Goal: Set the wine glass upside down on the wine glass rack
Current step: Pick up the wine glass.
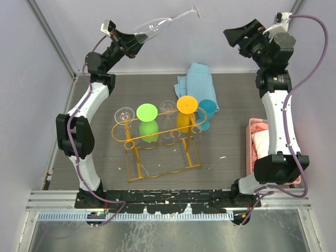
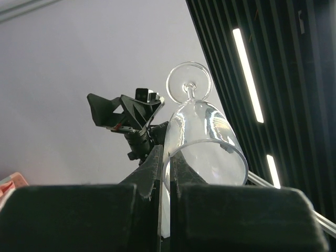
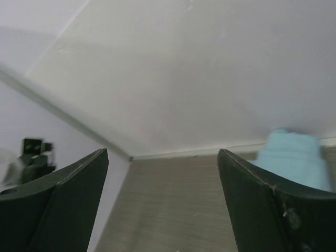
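Observation:
A clear wine glass [image 1: 157, 25] is held high above the table's far left, lying nearly level with its foot toward the right. My left gripper [image 1: 138, 38] is shut on the glass's rim. In the left wrist view the two fingers [image 2: 152, 170] pinch the rim wall, and the wine glass [image 2: 207, 136] points away with its foot uppermost. The orange-gold wine glass rack [image 1: 157, 140] stands mid-table. My right gripper [image 1: 235, 41] hangs open and empty at the far right, facing the glass; its own view shows the right gripper [image 3: 163, 153] with only table between its fingers.
On the rack hang a clear glass [image 1: 124, 114], a green glass [image 1: 147, 112], another clear glass [image 1: 168, 107] and an orange glass [image 1: 187, 104]. A blue glass [image 1: 207, 111] stands by a light blue cloth [image 1: 195, 79]. A pink basket [image 1: 256, 140] sits at the right.

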Controlling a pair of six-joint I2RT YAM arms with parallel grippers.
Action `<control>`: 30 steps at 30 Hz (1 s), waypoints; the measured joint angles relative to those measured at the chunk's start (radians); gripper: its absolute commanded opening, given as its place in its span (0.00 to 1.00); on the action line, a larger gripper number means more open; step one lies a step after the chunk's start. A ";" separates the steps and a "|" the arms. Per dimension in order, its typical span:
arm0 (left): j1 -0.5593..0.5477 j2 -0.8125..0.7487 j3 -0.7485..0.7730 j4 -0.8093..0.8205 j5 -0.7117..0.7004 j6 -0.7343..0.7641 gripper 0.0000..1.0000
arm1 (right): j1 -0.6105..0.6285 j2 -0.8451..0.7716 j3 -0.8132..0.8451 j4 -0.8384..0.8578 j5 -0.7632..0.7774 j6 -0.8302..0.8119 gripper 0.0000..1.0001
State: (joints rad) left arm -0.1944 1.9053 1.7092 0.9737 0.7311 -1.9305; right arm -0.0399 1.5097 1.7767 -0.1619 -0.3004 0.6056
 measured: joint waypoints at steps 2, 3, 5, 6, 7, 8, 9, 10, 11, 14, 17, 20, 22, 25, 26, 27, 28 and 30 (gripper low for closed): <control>0.000 -0.001 -0.008 0.019 0.002 -0.010 0.00 | -0.004 0.000 -0.037 0.058 -0.106 0.098 0.89; 0.000 -0.002 -0.014 0.028 0.003 -0.017 0.00 | -0.005 0.000 -0.061 0.096 -0.159 0.151 0.89; 0.000 -0.003 -0.022 0.043 0.004 -0.023 0.00 | -0.006 0.000 -0.118 0.198 -0.258 0.273 0.87; 0.000 -0.004 -0.024 0.051 0.005 -0.027 0.00 | -0.006 0.000 -0.142 0.243 -0.296 0.328 0.87; 0.000 -0.004 -0.026 0.062 0.007 -0.034 0.00 | -0.006 0.002 -0.174 0.313 -0.339 0.402 0.86; 0.000 -0.004 -0.026 0.068 0.008 -0.040 0.00 | -0.006 0.005 -0.215 0.427 -0.390 0.510 0.85; 0.000 -0.004 -0.026 0.076 0.009 -0.045 0.00 | -0.007 0.008 -0.223 0.451 -0.402 0.534 0.85; 0.000 -0.004 -0.026 0.083 0.010 -0.048 0.00 | -0.008 0.014 -0.245 0.534 -0.423 0.609 0.84; 0.000 -0.004 -0.026 0.090 0.011 -0.051 0.00 | -0.008 0.021 -0.268 0.622 -0.447 0.684 0.84; 0.000 -0.005 -0.026 0.108 0.012 -0.064 0.00 | -0.008 0.048 -0.293 0.819 -0.490 0.861 0.83; -0.003 -0.005 -0.026 0.133 0.018 -0.079 0.00 | -0.008 0.077 -0.294 0.995 -0.513 1.023 0.80; -0.009 -0.005 -0.026 0.155 0.023 -0.095 0.00 | -0.008 0.104 -0.293 1.157 -0.513 1.171 0.77; -0.013 -0.005 -0.026 0.169 0.029 -0.101 0.00 | -0.003 0.137 -0.275 1.271 -0.506 1.277 0.74; -0.021 -0.005 -0.026 0.192 0.037 -0.108 0.00 | 0.018 0.189 -0.239 1.389 -0.482 1.369 0.72; -0.023 -0.005 -0.026 0.201 0.039 -0.112 0.00 | 0.028 0.204 -0.229 1.416 -0.476 1.391 0.70; -0.026 -0.005 -0.025 0.207 0.043 -0.119 0.00 | 0.043 0.219 -0.219 1.436 -0.470 1.409 0.68; -0.029 -0.005 -0.024 0.214 0.048 -0.123 0.00 | 0.064 0.233 -0.206 1.451 -0.467 1.426 0.66; -0.034 -0.005 -0.019 0.228 0.058 -0.129 0.00 | 0.102 0.254 -0.180 1.464 -0.463 1.444 0.62</control>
State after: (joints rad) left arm -0.2287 1.9007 1.6901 1.2018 0.7895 -2.0598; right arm 0.0620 1.7638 1.5970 1.3022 -0.7639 2.0491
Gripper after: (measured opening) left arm 0.029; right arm 0.670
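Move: The left hand still pinches the wine glass by its bowl rim; the glass's foot lies about 7 cm ahead of that hand, 16 cm to its right and 11 cm above. From the empty right hand the foot is some 14 cm to the left, 5 cm farther out and 12 cm above. The rack stands about 25 cm back from the left hand, 4 cm right and 40 cm below. The blue cloth lies roughly 12 cm ahead of the right hand, 8 cm left and 48 cm below. The right hand swings left towards the wine glass's foot, about 11 cm, while drawing back about 9 cm and then rising some 7 cm; its wrist swings strongly counter-clockwise with the left side lifting, so the fingers come round from pointing forward to pointing across at the glass, and they narrow partway but stay open, not yet on the glass. Meanwhile the left hand keeps its pinch on the rim and eases back about 5 cm with a slight rise, turning a little clockwise and tipping up to carry the glass with it. ##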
